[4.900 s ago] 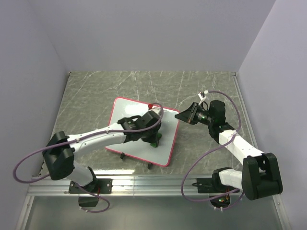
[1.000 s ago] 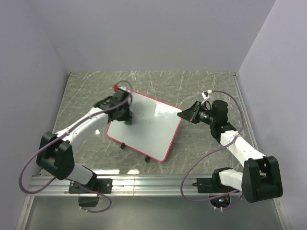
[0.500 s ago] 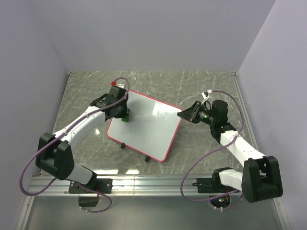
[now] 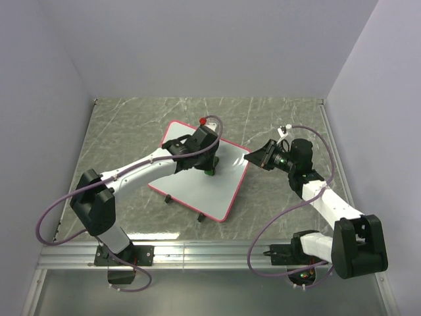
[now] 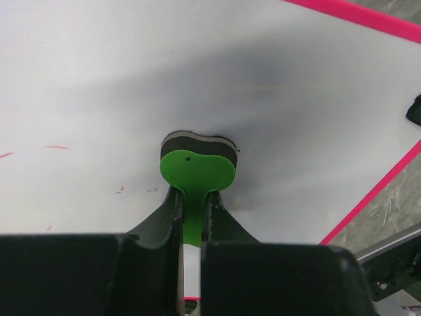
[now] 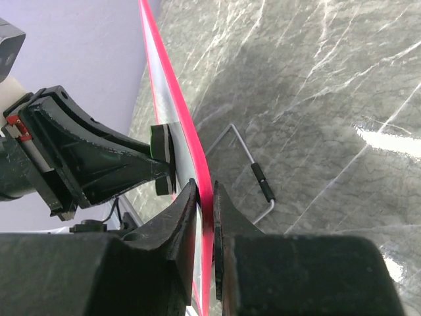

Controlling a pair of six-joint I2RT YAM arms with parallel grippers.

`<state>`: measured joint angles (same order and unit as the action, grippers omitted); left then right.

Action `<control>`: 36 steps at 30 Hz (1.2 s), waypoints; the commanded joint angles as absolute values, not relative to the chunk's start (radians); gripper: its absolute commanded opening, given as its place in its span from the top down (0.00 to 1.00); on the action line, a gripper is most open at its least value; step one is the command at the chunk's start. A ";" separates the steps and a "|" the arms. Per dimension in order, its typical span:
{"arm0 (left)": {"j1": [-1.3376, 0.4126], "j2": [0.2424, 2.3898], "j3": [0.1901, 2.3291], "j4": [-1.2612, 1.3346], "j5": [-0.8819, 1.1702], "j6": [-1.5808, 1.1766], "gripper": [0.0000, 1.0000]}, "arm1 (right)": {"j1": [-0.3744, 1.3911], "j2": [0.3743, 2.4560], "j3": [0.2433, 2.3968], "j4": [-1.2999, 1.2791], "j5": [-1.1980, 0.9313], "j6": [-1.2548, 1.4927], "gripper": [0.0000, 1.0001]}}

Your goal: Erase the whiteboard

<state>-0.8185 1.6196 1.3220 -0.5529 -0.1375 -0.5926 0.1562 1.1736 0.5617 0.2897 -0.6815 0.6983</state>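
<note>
The whiteboard (image 4: 194, 191) lies tilted on the marble table, white with a pink frame. My left gripper (image 4: 209, 167) is shut on the green eraser (image 4: 208, 172) and presses it on the board just right of its middle. In the left wrist view the eraser (image 5: 197, 168) sits pad-down on the whiteboard (image 5: 296, 99), with the stem pinched between the fingers of the gripper (image 5: 193, 195). Faint red marks (image 5: 56, 147) lie to its left. My right gripper (image 4: 249, 158) is shut on the board's right corner. In the right wrist view it (image 6: 205, 192) clamps the pink frame (image 6: 164, 72).
Two black clips (image 4: 169, 199) sit on the board's near edge. A wire stand (image 6: 253, 172) juts out under the board. Grey walls close in the table on three sides. An aluminium rail (image 4: 210, 253) runs along the near edge.
The left arm has swept the eraser from the board's left edge rightward to just right of its middle. The right arm and the board have stayed put.
</note>
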 commanded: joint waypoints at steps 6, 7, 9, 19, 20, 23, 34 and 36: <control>-0.708 1.519 1.218 -0.528 -0.212 -0.584 1.00 | 0.163 1.144 0.531 0.210 -0.634 0.638 1.00; -0.683 1.499 1.150 -0.516 -0.213 -0.584 1.00 | 0.163 1.141 0.531 0.207 -0.634 0.638 1.00; -0.614 1.441 1.080 -0.471 -0.219 -0.583 1.00 | 0.163 1.140 0.531 0.209 -0.637 0.640 1.00; -0.385 1.337 0.931 -0.426 -0.223 -0.555 1.00 | 0.161 1.141 0.525 0.212 -0.647 0.637 1.00; -0.390 1.344 0.937 -0.423 -0.201 -0.554 1.00 | 0.163 1.143 0.525 0.210 -0.647 0.637 1.00; -0.443 1.362 0.969 -0.414 -0.181 -0.563 1.00 | 0.163 1.143 0.528 0.207 -0.649 0.630 1.00; -0.706 1.542 1.164 -0.390 -0.160 -0.664 1.00 | 0.163 1.157 0.531 0.212 -0.655 0.623 1.00; -0.721 1.545 1.164 -0.374 -0.153 -0.683 1.00 | 0.163 1.157 0.534 0.207 -0.655 0.618 1.00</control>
<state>-0.6964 1.5105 1.1442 -0.4343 -0.2024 -0.6220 0.1589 1.1431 0.5495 0.2714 -0.6872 0.6857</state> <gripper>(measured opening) 0.089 0.167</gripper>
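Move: The leftover red marks lie about 8 cm to the left of my left hand, which already holds the green eraser on the whiteboard. They are some 1 cm farther forward and 4 cm lower. The whiteboard's middle is about 4 cm left, level fore and aft, 3 cm below. Its upper right corner, in my right gripper, stands some 14 cm right and 4 cm forward. From my right hand the marks lie roughly 22 cm left, 3 cm back and 7 cm lower. With the eraser pad still on the whiteboard, I sweep my left hand left across the red marks, about 20 cm and some 5 cm down along the board's slope, turning nearly 30 degrees counter-clockwise. Then I stroke back right about 14 cm, rising and partly unwinding the turn, fingers still gripping. My right hand keeps its pinch on the board's right edge, bracing it. ##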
